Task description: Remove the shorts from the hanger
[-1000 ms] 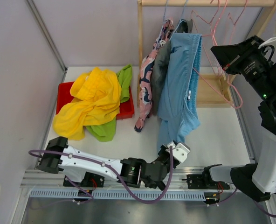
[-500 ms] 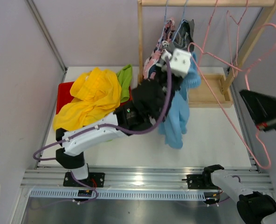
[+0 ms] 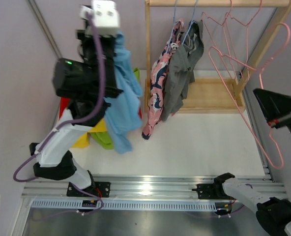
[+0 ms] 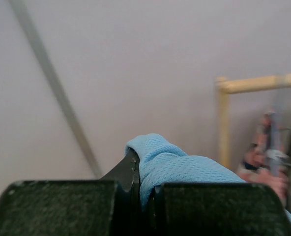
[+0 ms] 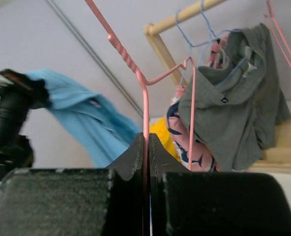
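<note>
My left gripper (image 4: 143, 167) is shut on a fold of the light blue shorts (image 3: 123, 98). It holds them high at the left, over the red bin, and they dangle clear of the rack. The right gripper (image 5: 146, 142) is shut on the wire of a bare pink hanger (image 3: 263, 98) at the right. The pink printed shorts (image 3: 155, 93) and the dark grey shorts (image 3: 182, 73) hang on blue hangers (image 5: 204, 19) from the wooden rail (image 3: 219, 3). Yellow shorts (image 3: 84, 140) and lime green shorts (image 3: 103, 140) peek out behind my left arm.
A red bin (image 3: 64, 105) sits at the left under the raised left arm. The wooden rack's base (image 3: 214, 96) stands at the back, with more empty pink hangers (image 3: 234, 19) on the rail. A grey wall with a metal strip (image 3: 49, 34) closes the left side.
My left arm has swung from low in front up past the rack to the upper left, pulling the light blue shorts off the pink hanger. The right gripper kept hold of that hanger.
</note>
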Tool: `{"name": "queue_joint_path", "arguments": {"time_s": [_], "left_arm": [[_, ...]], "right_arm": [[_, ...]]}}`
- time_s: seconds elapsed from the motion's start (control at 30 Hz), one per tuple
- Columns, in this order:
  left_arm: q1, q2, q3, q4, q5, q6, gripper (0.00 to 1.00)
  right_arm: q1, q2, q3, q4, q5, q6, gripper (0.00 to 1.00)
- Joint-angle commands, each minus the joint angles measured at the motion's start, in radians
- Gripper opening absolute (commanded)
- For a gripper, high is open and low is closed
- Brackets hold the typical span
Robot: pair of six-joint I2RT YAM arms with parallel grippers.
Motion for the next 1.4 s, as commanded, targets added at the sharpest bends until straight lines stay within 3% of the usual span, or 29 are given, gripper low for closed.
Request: {"name": "queue_joint_path", "arguments": {"time_s": [0.0, 0.17, 0.27, 0.37, 0.47, 0.5, 0.6, 0.67, 0.7, 0.8, 0.83, 0.93, 1.1, 1.23, 1.37], "left_arm": [[0.160, -0.099, 0.004, -0.020, -0.024, -0.014, 0.00], [0.448, -0.080, 0.005, -0.326, 0.149, -0.280, 0.00], [0.608, -0.020, 0.085, -0.523, 0.261, -0.516, 0.00], [0.761, 0.066, 0.146, -0.646, 0.416, -0.755, 0.00], [0.910, 0.146, 0.163, -0.743, 0.604, -0.903, 0.00], [0.935, 0.188, 0.157, -0.752, 0.685, -0.976, 0.00], [0.972, 0.220, 0.061, -0.751, 0.729, -1.046, 0.00], [0.972, 0.181, -0.053, -0.722, 0.750, -1.096, 0.00], [0.972, 0.152, -0.206, -0.663, 0.769, -1.110, 0.00], [0.970, 0.013, -0.353, -0.550, 0.859, -1.172, 0.03], [0.969, -0.063, -0.502, -0.518, 0.887, -1.184, 0.27], [0.961, -0.151, -0.686, -0.458, 0.971, -1.212, 0.99], [0.857, -0.340, -0.800, -0.506, 0.947, -1.201, 0.99], [0.751, -0.509, -0.915, -0.490, 0.918, -1.192, 0.99], [0.731, -0.609, -0.978, -0.541, 0.918, -1.199, 0.99]], "right_arm": [[0.019, 0.040, -0.058, 0.109, 0.090, -0.056, 0.00], [0.019, 0.080, -0.119, 0.197, 0.073, -0.072, 0.00], [0.019, 0.114, -0.131, 0.211, 0.088, -0.108, 0.00], [0.019, 0.129, -0.154, 0.226, 0.131, -0.154, 0.00], [0.019, 0.141, -0.181, 0.249, 0.151, -0.181, 0.00], [0.019, 0.146, -0.186, 0.251, 0.157, -0.183, 0.00], [0.019, 0.155, -0.209, 0.277, 0.168, -0.191, 0.00], [0.019, 0.158, -0.226, 0.297, 0.178, -0.194, 0.00], [0.019, 0.158, -0.232, 0.303, 0.180, -0.195, 0.00], [0.019, 0.167, -0.252, 0.323, 0.189, -0.195, 0.00], [0.017, 0.169, -0.258, 0.336, 0.188, -0.195, 0.00], [0.016, 0.192, -0.269, 0.364, 0.182, -0.197, 0.00], [-0.029, 0.287, -0.223, 0.398, 0.139, -0.218, 0.00], [-0.159, 0.379, -0.183, 0.468, 0.044, -0.180, 0.00], [-0.221, 0.508, -0.099, 0.481, 0.022, -0.172, 0.00]]}}
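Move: Ahead of the left hand, which holds the blue shorts up high, the red box's middle lies about 21 cm farther out, 18 cm left and some 55 cm below. Yellow shorts fill it, centred roughly 5 cm nearer; the green ones hang over its right side, 10 cm right of its middle. The right hand, with an empty pink hanger, has the rail about 42 cm ahead, 4 cm right and 13 cm higher; the grey shorts hang 42 cm ahead, 16 cm left and 14 cm lower. Swinging the held blue shorts left first, then forward and steeply down some 35 cm over the red box, the left hand tips its fingers down about 40 degrees, opens wide to let go, and draws back and up, levelling and turning clockwise. Meanwhile the right hand keeps its grip on the pink hanger and carries it about 26 cm forward and slightly down towards the rack, rolling a little and turning clockwise. ##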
